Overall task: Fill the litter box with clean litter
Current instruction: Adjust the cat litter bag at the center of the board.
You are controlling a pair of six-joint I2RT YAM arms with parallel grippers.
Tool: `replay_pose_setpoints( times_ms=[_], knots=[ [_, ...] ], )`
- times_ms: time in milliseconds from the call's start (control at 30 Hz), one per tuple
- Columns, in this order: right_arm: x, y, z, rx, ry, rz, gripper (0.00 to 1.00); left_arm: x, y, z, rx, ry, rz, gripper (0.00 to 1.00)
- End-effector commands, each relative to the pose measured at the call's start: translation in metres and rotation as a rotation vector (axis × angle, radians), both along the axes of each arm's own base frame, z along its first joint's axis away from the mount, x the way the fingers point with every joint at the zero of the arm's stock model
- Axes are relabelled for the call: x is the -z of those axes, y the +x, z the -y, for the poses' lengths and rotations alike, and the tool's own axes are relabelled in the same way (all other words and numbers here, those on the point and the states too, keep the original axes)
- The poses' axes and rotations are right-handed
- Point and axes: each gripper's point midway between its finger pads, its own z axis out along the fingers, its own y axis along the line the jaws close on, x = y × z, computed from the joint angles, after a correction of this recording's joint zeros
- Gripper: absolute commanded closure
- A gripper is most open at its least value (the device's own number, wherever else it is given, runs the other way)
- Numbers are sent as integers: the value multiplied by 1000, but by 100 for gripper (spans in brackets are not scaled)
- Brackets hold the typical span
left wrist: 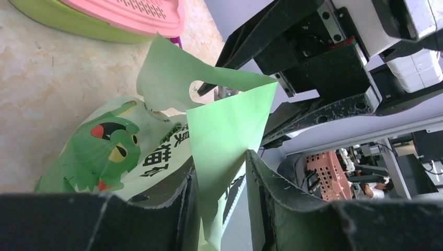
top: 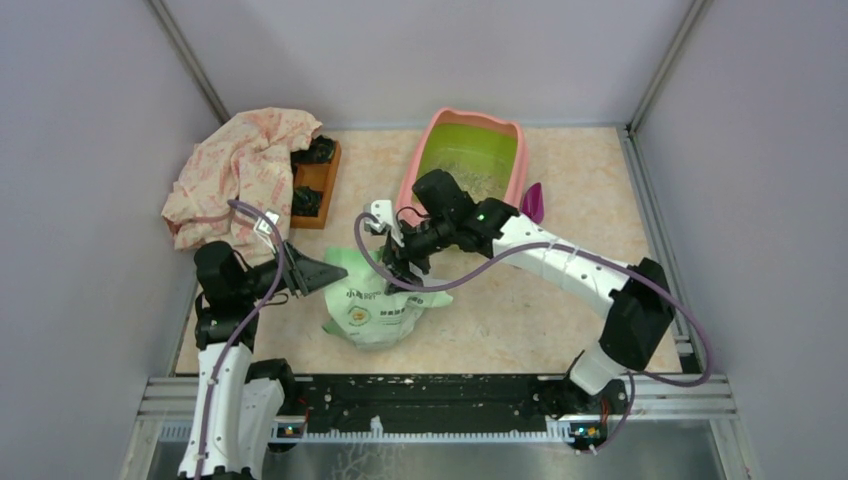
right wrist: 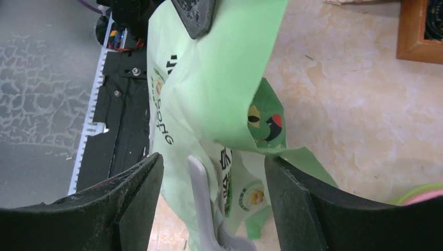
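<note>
The litter box [top: 432,135], pink-rimmed with a lime-green inside, stands at the back of the table; a pale grainy scatter of clean litter [top: 468,175] shows on its floor. In front of it lies the light green printed bag [top: 385,305]. My left gripper [top: 338,272] has the bag's raised flap [left wrist: 230,125] between its fingers; the flap lies along one finger and a gap shows beside the other. My right gripper [top: 398,268] hangs open over the bag's top [right wrist: 209,78], its fingers astride it with room on both sides. A pale grey plastic strip [right wrist: 201,204] stands between them.
A magenta scoop [top: 533,203] lies at the litter box's right side. A pink-patterned cloth [top: 240,170] and a wooden tray [top: 318,183] with dark items sit at the back left. Walls close in on three sides. The box's slotted pink ledge [left wrist: 141,13] shows in the left wrist view.
</note>
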Motion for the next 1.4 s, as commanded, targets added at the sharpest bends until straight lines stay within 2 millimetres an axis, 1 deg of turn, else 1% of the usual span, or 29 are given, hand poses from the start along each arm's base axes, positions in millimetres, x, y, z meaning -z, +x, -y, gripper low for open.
replay_pose_setpoints(
  times_ms=[0,100,167,200,267,333,400,500,533,633,800,867,967,1033,1100,1133,1200,1367],
  knots=[
    [-14,-13,-14,-80,16,33,29,-1,0,1,3,5,31,60],
    [-12,-18,-16,-97,3,17,31,0,0,1,3,4,28,60],
    [-10,-22,-18,-110,-10,8,36,0,-1,1,4,4,31,60],
    [-10,-22,-19,-112,-15,11,40,0,-1,1,5,4,30,60],
    [-9,-23,-24,-102,-24,31,54,0,0,1,1,5,32,60],
    [-8,-24,-30,-87,-25,60,67,2,0,1,-1,5,29,60],
    [-9,-23,-37,-60,-34,105,78,2,0,1,-1,6,30,61],
    [-5,-21,-43,-11,-66,177,96,2,0,1,-2,6,27,61],
    [-3,-21,-44,7,-80,201,100,2,1,0,-4,7,30,61],
    [3,-17,-46,69,-118,287,100,3,1,0,-7,7,27,61],
    [9,2,-50,249,-182,491,100,5,3,-2,-29,19,27,61],
    [16,10,-49,329,-233,583,100,6,5,-3,-53,34,27,62],
    [30,27,-41,470,-319,694,100,8,10,-8,-104,67,30,62],
    [41,37,-34,559,-356,726,100,9,14,-12,-145,90,27,62],
    [41,50,-24,681,-368,769,100,9,16,-15,-176,106,27,62],
    [41,53,-19,718,-373,780,100,8,18,-17,-189,112,27,62],
    [33,63,-10,811,-356,830,100,7,20,-19,-207,121,28,60],
    [21,86,10,976,-341,894,100,0,24,-22,-228,132,40,60]
  ],
)
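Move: The right hand, open and pointing left and down, has the litter bag's loose upper edge about 2 cm to its left, 3 cm back and 1 cm below. The bag's body is some 6 cm left, 9 cm back and 12 cm down, the pink-rimmed litter box roughly 22 cm ahead, 16 cm right and 17 cm down. From the left hand, that same edge lies about 9 cm right and 4 cm back, about level. The right fingers close on the bag's upper edge and pinch it as the hand eases back about 3 cm and to the left; keeping the grip, it swings forward some 7 cm and sinks, turning about 60 degrees until the fingers point forward-left. The left hand, bag film still between its half-open fingers, then shifts a couple of centimetres forward, left and down, turning slightly counter-clockwise. ##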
